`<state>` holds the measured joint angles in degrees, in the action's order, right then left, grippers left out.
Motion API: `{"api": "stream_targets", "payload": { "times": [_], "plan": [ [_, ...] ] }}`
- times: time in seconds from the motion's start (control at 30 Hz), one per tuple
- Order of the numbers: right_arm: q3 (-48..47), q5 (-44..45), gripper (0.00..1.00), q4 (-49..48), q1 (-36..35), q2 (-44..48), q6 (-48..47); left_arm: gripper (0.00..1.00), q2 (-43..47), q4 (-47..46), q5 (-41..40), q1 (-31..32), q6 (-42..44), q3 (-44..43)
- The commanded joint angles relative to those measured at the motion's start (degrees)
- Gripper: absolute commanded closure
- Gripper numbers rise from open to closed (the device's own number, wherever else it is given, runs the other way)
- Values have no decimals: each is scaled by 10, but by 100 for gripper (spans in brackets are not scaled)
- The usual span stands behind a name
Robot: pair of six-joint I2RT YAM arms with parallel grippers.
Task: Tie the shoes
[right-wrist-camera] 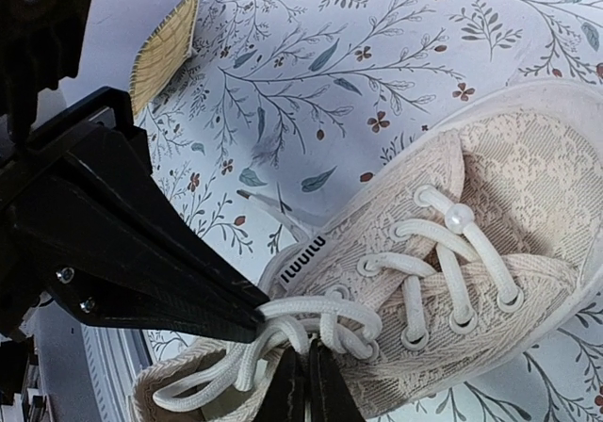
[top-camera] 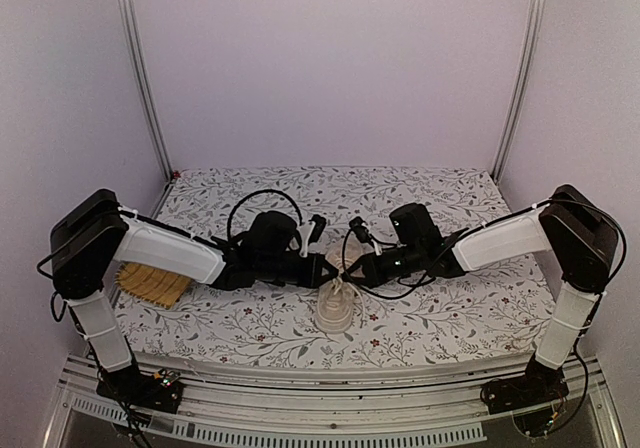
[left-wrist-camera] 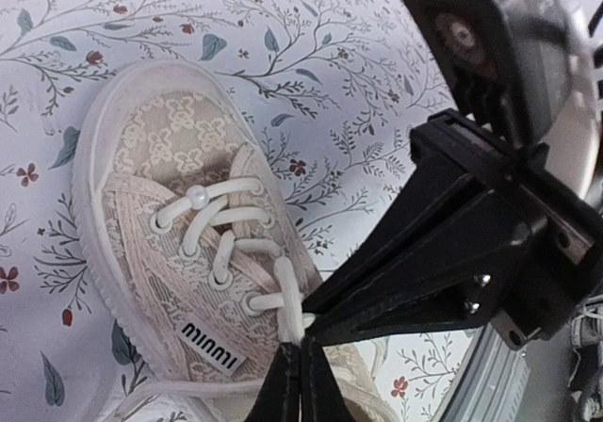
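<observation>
The cream lace sneaker point(top-camera: 335, 310) sits on the floral cloth between the two arms, its toe towards the far edge. Both grippers meet over its top eyelets. In the left wrist view my left gripper point(left-wrist-camera: 301, 345) is shut, with a pale lace point(left-wrist-camera: 288, 301) running straight into its tips. My right gripper point(right-wrist-camera: 309, 348) is shut among the looped laces point(right-wrist-camera: 325, 311) at the shoe's point(right-wrist-camera: 471, 234) throat, a strand pinched between its tips. The two pairs of fingertips almost touch. A lace end point(right-wrist-camera: 268, 205) lies loose on the cloth beside the shoe.
A yellow woven mat point(top-camera: 150, 286) lies at the left, partly under the left arm, and also shows in the right wrist view as the mat point(right-wrist-camera: 165, 50). The floral tablecloth point(top-camera: 450, 193) covers the table, with white walls on three sides.
</observation>
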<state>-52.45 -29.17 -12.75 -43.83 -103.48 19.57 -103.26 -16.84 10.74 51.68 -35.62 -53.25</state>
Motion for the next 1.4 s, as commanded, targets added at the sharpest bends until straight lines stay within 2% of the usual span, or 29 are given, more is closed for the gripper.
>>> {"api": "stream_targets", "payload": {
  "times": [0.0, 0.37, 0.83, 0.97, 1.1, 1.23, 1.37],
  "plan": [
    [-16, 15, 98, 15, -1, -4, 7, 100, -6, -31, 14, -6, -3, -1],
    [-33, 22, 98, 12, -1, -16, 10, 100, 4, -55, 21, -5, -1, 16],
    [-27, 3, 98, -61, -1, -35, 17, 100, 6, -39, 20, -7, 2, 16],
    [-19, 0, 98, -63, -1, -38, 16, 81, 35, -26, -6, -19, 4, 23],
    [-11, 1, 98, -63, -1, -36, 16, 68, 55, -18, -32, -37, -17, 28],
    [-8, 2, 98, -65, -2, -36, 17, 64, 42, -20, -29, -49, -45, 19],
    [-7, 2, 98, -66, -1, -34, 18, 66, 19, -14, -16, -56, -65, 0]
  ]
}}
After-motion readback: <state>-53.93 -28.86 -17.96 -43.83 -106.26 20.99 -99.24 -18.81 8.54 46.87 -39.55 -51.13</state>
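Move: The left fingers are shut on a lace strand, and the lace bundle they share with the right fingers lies level fore and aft, about 1 cm to their right and 1 cm lower. From the left hand, the shoe's toe cap is some 11 cm ahead, 2 cm right and 5 cm below, and its heel opening about 7 cm back, 1 cm left and 5 cm below. The right fingers are already shut in that same bundle. The left hand, still shut on its strand, draws up barely 1 cm and holds there, then opens to about a third, lets go of the lace and backs off about 5 cm forward and left, rising some 2 cm, with a slight counter-clockwise turn. Meanwhile the right hand stays pinched on the laces and carries them only about 1.5 cm forward and then as far left, over the shoe. ##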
